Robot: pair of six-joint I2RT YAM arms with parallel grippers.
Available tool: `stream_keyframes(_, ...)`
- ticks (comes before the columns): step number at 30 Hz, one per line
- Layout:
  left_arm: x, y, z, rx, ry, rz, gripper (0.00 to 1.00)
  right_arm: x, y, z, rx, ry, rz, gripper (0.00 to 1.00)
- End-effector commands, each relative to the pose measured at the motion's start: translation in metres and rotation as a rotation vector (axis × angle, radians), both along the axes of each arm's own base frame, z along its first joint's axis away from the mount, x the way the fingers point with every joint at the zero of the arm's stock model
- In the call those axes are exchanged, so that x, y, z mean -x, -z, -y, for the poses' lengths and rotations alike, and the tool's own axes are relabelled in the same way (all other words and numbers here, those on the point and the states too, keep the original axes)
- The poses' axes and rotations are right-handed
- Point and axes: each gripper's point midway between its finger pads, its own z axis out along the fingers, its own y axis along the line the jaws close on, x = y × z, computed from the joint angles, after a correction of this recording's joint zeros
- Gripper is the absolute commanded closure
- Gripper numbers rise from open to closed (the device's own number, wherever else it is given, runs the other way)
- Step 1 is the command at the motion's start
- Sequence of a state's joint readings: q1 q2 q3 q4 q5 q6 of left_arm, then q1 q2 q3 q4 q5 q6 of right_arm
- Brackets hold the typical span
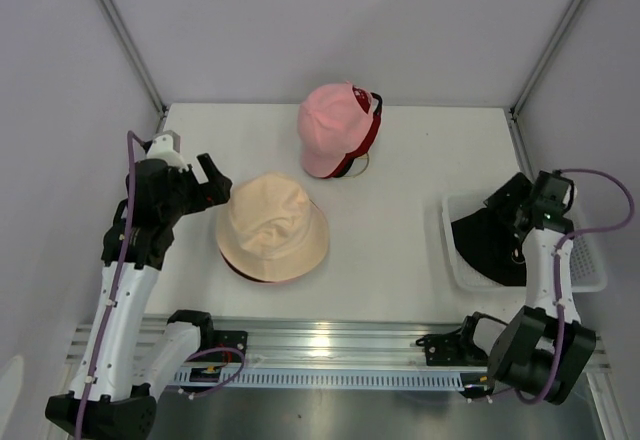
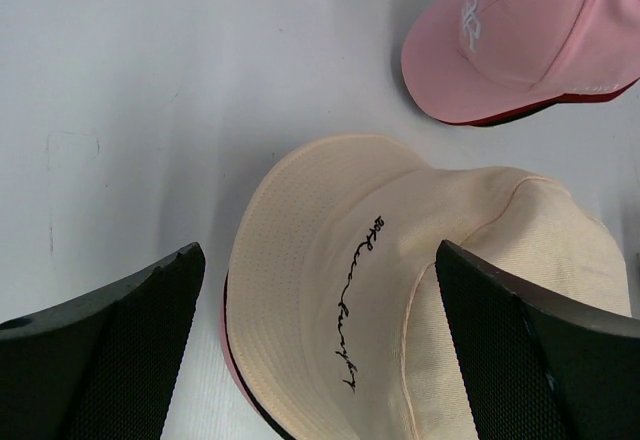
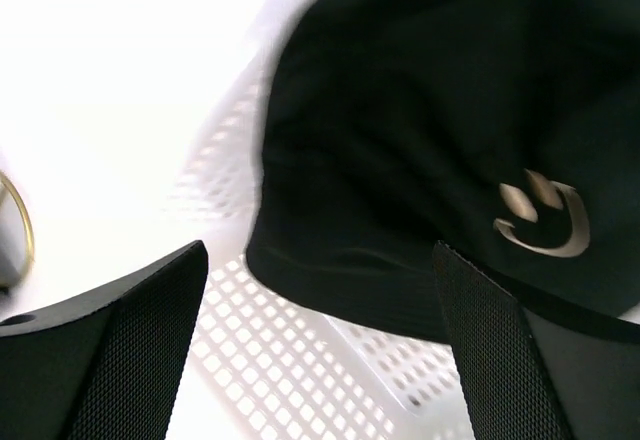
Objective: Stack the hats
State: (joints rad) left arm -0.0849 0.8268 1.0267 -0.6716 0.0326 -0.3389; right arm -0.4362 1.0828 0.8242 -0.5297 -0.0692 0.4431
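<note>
A cream bucket hat (image 1: 272, 228) tops a pile, with pink and black brims showing under its edge. In the left wrist view its crown (image 2: 330, 290) carries black script. My left gripper (image 1: 219, 184) hovers open just left of it, its jaws wide over the brim (image 2: 320, 360). Behind, a pink baseball cap (image 1: 335, 128) (image 2: 530, 40) lies on red and black caps. A black cap (image 1: 488, 242) (image 3: 420, 110) with a pale logo lies in the white mesh basket (image 1: 590, 275). My right gripper (image 1: 512, 206) (image 3: 320, 350) is open above that cap's edge, holding nothing.
The basket (image 3: 300, 370) sits at the table's right edge, its rim below my right jaws. A thin gold ring (image 3: 18, 222) shows at the far left of the right wrist view. Frame posts stand at the back corners, and a metal rail runs along the near edge.
</note>
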Motion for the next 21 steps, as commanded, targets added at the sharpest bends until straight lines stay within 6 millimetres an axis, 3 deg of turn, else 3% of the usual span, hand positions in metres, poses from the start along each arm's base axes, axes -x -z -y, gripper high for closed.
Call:
stream_keyframes(1, -0.004, -0.003, -0.001, -0.025, 0.0, 0.024, 0.01, -0.036, -0.016, -0.01, 0.123, -0.067, 0.05, 0.05)
stream_keyframes(7, -0.007, 0.003, -0.009, -0.052, -0.035, 0.01, 0.01, -0.051, 0.016, -0.003, 0.219, -0.089, -0.157, 0.2)
stream_keyframes(9, -0.007, 0.004, -0.011, -0.057, -0.041, 0.006, 0.0, -0.051, 0.019, 0.001, 0.251, -0.085, -0.188, 0.32)
stream_keyframes(11, -0.007, 0.005, -0.013, -0.059, -0.05, 0.006, 0.01, -0.051, 0.017, 0.003, 0.277, -0.085, -0.195, 0.42)
stream_keyframes(12, -0.007, 0.005, -0.013, -0.058, -0.052, 0.004, 0.01, -0.049, 0.014, 0.004, 0.283, -0.082, -0.195, 0.54)
stream_keyframes(14, -0.007, 0.006, -0.015, -0.058, -0.057, 0.002, 0.0, -0.047, 0.008, 0.005, 0.297, -0.081, -0.189, 0.69)
stream_keyframes(15, -0.007, 0.007, -0.015, -0.058, -0.057, 0.001, 0.01, -0.046, 0.002, 0.005, 0.305, -0.082, -0.177, 0.87)
stream_keyframes(16, -0.007, 0.007, -0.015, -0.059, -0.058, -0.002, 0.01, -0.044, -0.001, 0.005, 0.31, -0.084, -0.171, 0.96)
stream_keyframes(18, -0.007, 0.007, -0.015, -0.059, -0.058, -0.002, 0.01, -0.04, -0.006, 0.005, 0.324, -0.103, -0.176, 1.0)
stream_keyframes(21, -0.007, 0.007, -0.016, -0.06, -0.059, -0.004, 0.0, -0.039, -0.034, -0.005, 0.333, -0.148, -0.14, 1.0)
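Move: The black hat lies in the white basket with its middle about 5 cm back, 2 cm to the right and 6 cm below my open right hand, which is over its far part. The basket's middle is 5 cm to the right of the hat's middle and level with it. The pink cap stands some 23 cm ahead and 37 cm to the left of my right hand. From my left hand the black hat is about 67 cm to the right and 4 cm back. I swing my right hand forward and down, about 4 cm each, with a brief sway left and back again, onto the far part of the black hat. As I arrive I shut the wide-open fingers completely, pinching a fold of its cloth, while the hand tips down and rolls its left side lower, each some 15 degrees; then I start lifting, about 2 cm. ##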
